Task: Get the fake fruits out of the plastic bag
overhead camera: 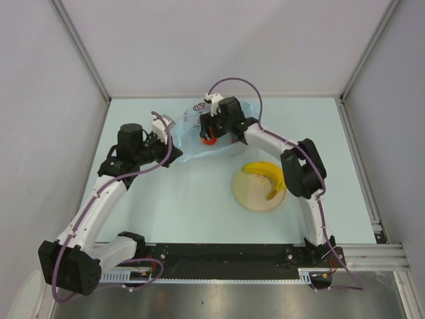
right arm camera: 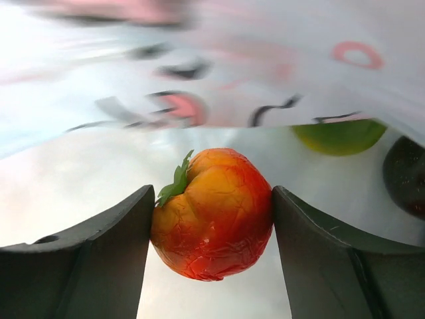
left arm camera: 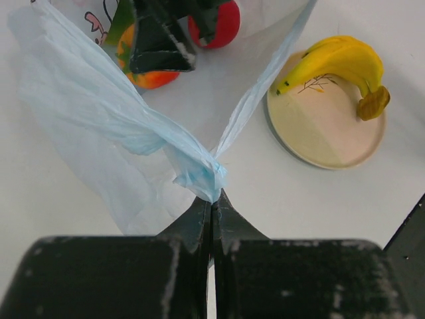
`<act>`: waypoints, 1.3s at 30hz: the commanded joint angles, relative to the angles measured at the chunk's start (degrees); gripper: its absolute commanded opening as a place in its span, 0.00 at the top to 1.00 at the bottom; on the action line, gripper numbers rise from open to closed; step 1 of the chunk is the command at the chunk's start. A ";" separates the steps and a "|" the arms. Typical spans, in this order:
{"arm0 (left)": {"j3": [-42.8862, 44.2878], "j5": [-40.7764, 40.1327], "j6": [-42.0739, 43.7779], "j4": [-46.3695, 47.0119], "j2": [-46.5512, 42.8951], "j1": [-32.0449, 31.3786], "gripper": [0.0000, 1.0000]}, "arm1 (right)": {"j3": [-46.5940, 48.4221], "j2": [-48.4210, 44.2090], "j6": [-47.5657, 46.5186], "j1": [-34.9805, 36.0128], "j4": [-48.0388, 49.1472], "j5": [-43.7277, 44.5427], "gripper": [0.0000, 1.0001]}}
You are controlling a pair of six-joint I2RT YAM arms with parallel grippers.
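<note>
The light blue plastic bag (overhead camera: pixel 189 129) lies at the table's far middle. My left gripper (left arm camera: pixel 212 203) is shut on a twisted bit of the bag's edge (left arm camera: pixel 199 174), pulling its mouth taut. Inside the bag, my right gripper (right arm camera: pixel 212 193) has both fingers pressed against the sides of an orange-red fruit (right arm camera: pixel 212 212) with a green leaf. A green fruit (right arm camera: pixel 339 136) and a dark maroon one (right arm camera: pixel 406 176) lie further in. The left wrist view also shows a red apple (left arm camera: pixel 229 26) in the bag. A yellow banana (overhead camera: pixel 265 174) lies on the tan plate (overhead camera: pixel 249 196).
The round tan plate (left arm camera: pixel 325 139) sits right of the bag, near the right arm's elbow (overhead camera: pixel 302 169). White walls close in the table at the back and both sides. Pale table surface (overhead camera: pixel 192 199) lies between the bag and the arm bases.
</note>
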 commanded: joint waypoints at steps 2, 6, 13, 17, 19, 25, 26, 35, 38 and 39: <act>0.32 -0.44 -2.09 4.00 0.33 0.33 1.00 | -6.16 -16.55 0.81 0.62 1.88 -15.23 0.80; -1.00 -0.36 -3.50 5.23 0.59 0.60 1.00 | -9.86 -26.56 3.28 0.18 3.29 -25.05 0.80; 1.45 -0.88 -4.12 7.07 3.67 0.69 1.00 | -18.72 -38.16 -9.71 -0.97 -8.48 -33.26 0.80; 2.86 -1.24 -3.94 6.55 5.07 0.69 1.00 | -28.13 -45.30 -18.16 -1.31 -14.28 -33.26 0.81; 3.22 -1.32 -3.50 6.20 5.17 0.68 1.00 | -33.06 -47.58 -22.19 -1.84 -18.06 -33.70 0.81; 3.04 -2.38 -1.92 5.41 5.25 0.69 1.00 | -42.99 -51.29 -25.81 -5.79 -20.62 -34.31 0.80; 3.04 -2.46 -1.48 5.06 5.34 0.60 1.00 | -43.70 -50.33 -26.16 -6.32 -20.79 -35.19 0.80; 2.95 -4.40 3.26 2.60 6.40 0.69 1.00 | -46.34 -41.80 -29.33 -13.18 -17.02 -40.11 0.80; 3.13 -5.10 4.06 1.98 6.84 0.69 1.00 | -46.52 -38.73 -29.77 -13.27 -16.93 -41.25 0.79; 3.22 -5.19 4.06 1.89 6.92 0.60 1.00 | -46.52 -36.89 -29.59 -13.36 -16.67 -41.26 0.80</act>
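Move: The tomato is already between my right fingers, inside the bag. The plate I take it to lies about 18 cm back and 18 cm to the right, some 6 cm lower. The banana on it is roughly 14 cm back, 21 cm right and 4 cm lower, and the red fruit still in the bag is about 9 cm right, 2 cm ahead and a little lower. From my left hand the plate is level ahead, some 27 cm right and 17 cm below. My right hand keeps its grip on the tomato and carries it in a high arch: up about 22 cm while drawing back out of the bag, then down as far again while swinging back and right to the plate's near-left part, beside the banana. The wrist turns some 30 degrees counter-clockwise and ends tipped slightly further down. My left hand keeps the bag's corner pinched, easing forward and down a little. ##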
